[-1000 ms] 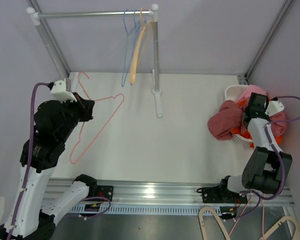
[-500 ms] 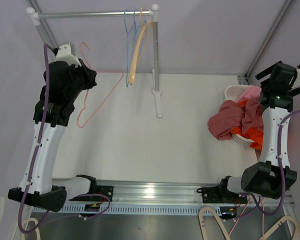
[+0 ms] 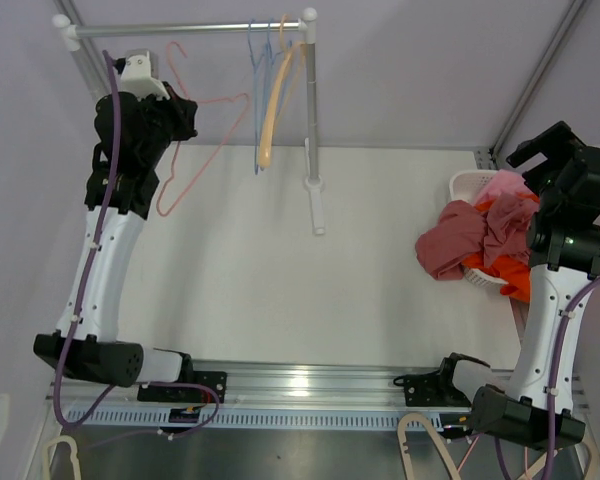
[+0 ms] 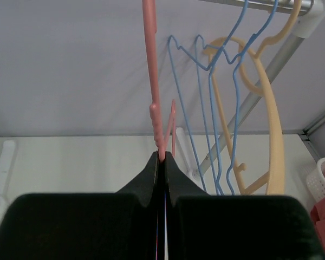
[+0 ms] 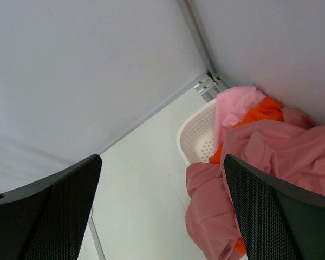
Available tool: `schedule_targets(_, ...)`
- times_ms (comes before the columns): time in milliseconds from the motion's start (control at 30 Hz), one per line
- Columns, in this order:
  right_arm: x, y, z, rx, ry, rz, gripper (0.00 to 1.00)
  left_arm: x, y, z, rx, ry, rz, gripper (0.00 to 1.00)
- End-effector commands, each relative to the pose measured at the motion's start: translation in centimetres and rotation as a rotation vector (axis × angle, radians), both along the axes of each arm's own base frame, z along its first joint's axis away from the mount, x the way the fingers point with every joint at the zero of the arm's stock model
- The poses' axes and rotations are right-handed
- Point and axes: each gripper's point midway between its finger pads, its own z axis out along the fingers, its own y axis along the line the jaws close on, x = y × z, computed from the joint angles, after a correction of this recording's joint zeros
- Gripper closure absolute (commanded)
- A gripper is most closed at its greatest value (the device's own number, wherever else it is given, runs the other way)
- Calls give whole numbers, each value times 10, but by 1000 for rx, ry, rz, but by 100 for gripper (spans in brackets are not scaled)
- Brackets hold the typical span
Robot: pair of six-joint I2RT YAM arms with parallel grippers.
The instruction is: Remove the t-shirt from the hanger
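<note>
My left gripper [image 3: 183, 108] is shut on a bare pink wire hanger [image 3: 223, 100] and holds it high, just below the left part of the rack rail [image 3: 180, 29]. In the left wrist view the hanger [image 4: 150, 65] rises straight out of the closed gripper [image 4: 162, 158]. A dusty-pink t-shirt [image 3: 448, 245] lies draped over the rim of the white basket [image 3: 465, 183] at the right. My right gripper [image 3: 546, 150] is open and empty, raised above the basket. The right wrist view shows the t-shirt [image 5: 260, 162] and basket [image 5: 197, 138] below the open gripper [image 5: 162, 206].
Two blue wire hangers [image 3: 255, 100] and a cream hanger [image 3: 272, 110] hang at the rail's right end, next to the rack post [image 3: 311, 110]. Orange and light pink clothes [image 3: 505, 245] fill the basket. Wooden hangers [image 3: 430, 450] lie below the table's near edge.
My left arm has lifted the pink hanger from the table up towards the rail. My right arm has risen from the basket, leaving the clothes there.
</note>
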Motion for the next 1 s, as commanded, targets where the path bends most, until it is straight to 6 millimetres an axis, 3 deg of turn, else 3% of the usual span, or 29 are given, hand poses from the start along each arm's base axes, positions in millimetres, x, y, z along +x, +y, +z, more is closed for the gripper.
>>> schedule_targets(0, 6, 27, 18, -79, -39, 177, 0, 14, -19, 60, 17, -199, -125, 99)
schedule_targets(67, 6, 30, 17, -74, -20, 197, 1, 40, -24, 46, 10, -165, -132, 99)
schedule_targets(100, 6, 35, 17, -71, -24, 224, 1, 41, -24, 66, 1, -192, -128, 99)
schedule_targets(133, 5, 38, 18, -68, -29, 233, 0, 65, -26, 45, -1, -135, -124, 99)
schedule_targets(167, 3, 39, 21, -73, -45, 237, 1, 75, -28, 38, -4, -112, -127, 99)
schedule_targets(200, 3, 39, 18, -75, -44, 234, 1, 74, -27, 65, -12, -155, -123, 99)
schedule_targets(267, 1, 35, 20, -92, -62, 208, 1, 97, -32, 56, -34, -133, -121, 99)
schedule_targets(300, -1, 34, 20, -94, -67, 197, 1, 103, -33, 57, -41, -139, -121, 99)
schedule_targets(333, -2, 32, 21, -100, -69, 188, 0, 104, -33, 71, -41, -173, -112, 99)
schedule_targets(400, -2, 32, 21, -104, -70, 192, 1, 120, -33, 62, -28, -168, -81, 99)
schedule_targets(433, -2, 32, 20, -105, -69, 190, 0, 121, -33, 71, -16, -194, -75, 99)
schedule_targets(500, -1, 30, 20, -105, -67, 181, 1, 132, -34, 59, 2, -170, -56, 99)
schedule_targets(667, 1, 31, 16, -90, -67, 186, 1, 139, -35, 37, 24, -113, -30, 99)
schedule_targets(767, 2, 34, 14, -76, -69, 202, 1, 137, -38, 23, 40, -78, -29, 99)
schedule_targets(867, 2, 39, 11, -64, -66, 224, 1, 130, -34, 23, 75, -74, 30, 96)
schedule_targets(900, 1, 40, 10, -60, -66, 227, 0, 127, -37, 23, 111, -76, 42, 92)
schedule_targets(933, 0, 43, 9, -56, -62, 237, 1, 121, -35, 29, 124, -86, 63, 64)
schedule_targets(967, -1, 44, 9, -52, -63, 240, 1, 118, -30, 28, 133, -75, 105, 51)
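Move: The left hand, still pinching the pink hanger just below its hook, has the bare stretch of rail some 15 cm ahead, about 4 cm to its right and 4 cm above it. On that rail the blue hangers hang about 8 cm farther right and the wooden hanger about 15 cm farther right, their middles roughly 7 to 9 cm below the rail. From the right hand, that rail spot is roughly 24 cm ahead, 60 cm left and 8 cm up. Keeping its pinch on the pink hanger's neck, the left hand carries it forward about 15 cm to the rail and some 4 cm right, rising about 3 cm on the way, then sinks about 4 cm to lower the hook over the bar and opens partway to let go. The right hand, wide open and empty near the basket, drifts about 3 cm left, turning slightly counter-clockwise. ##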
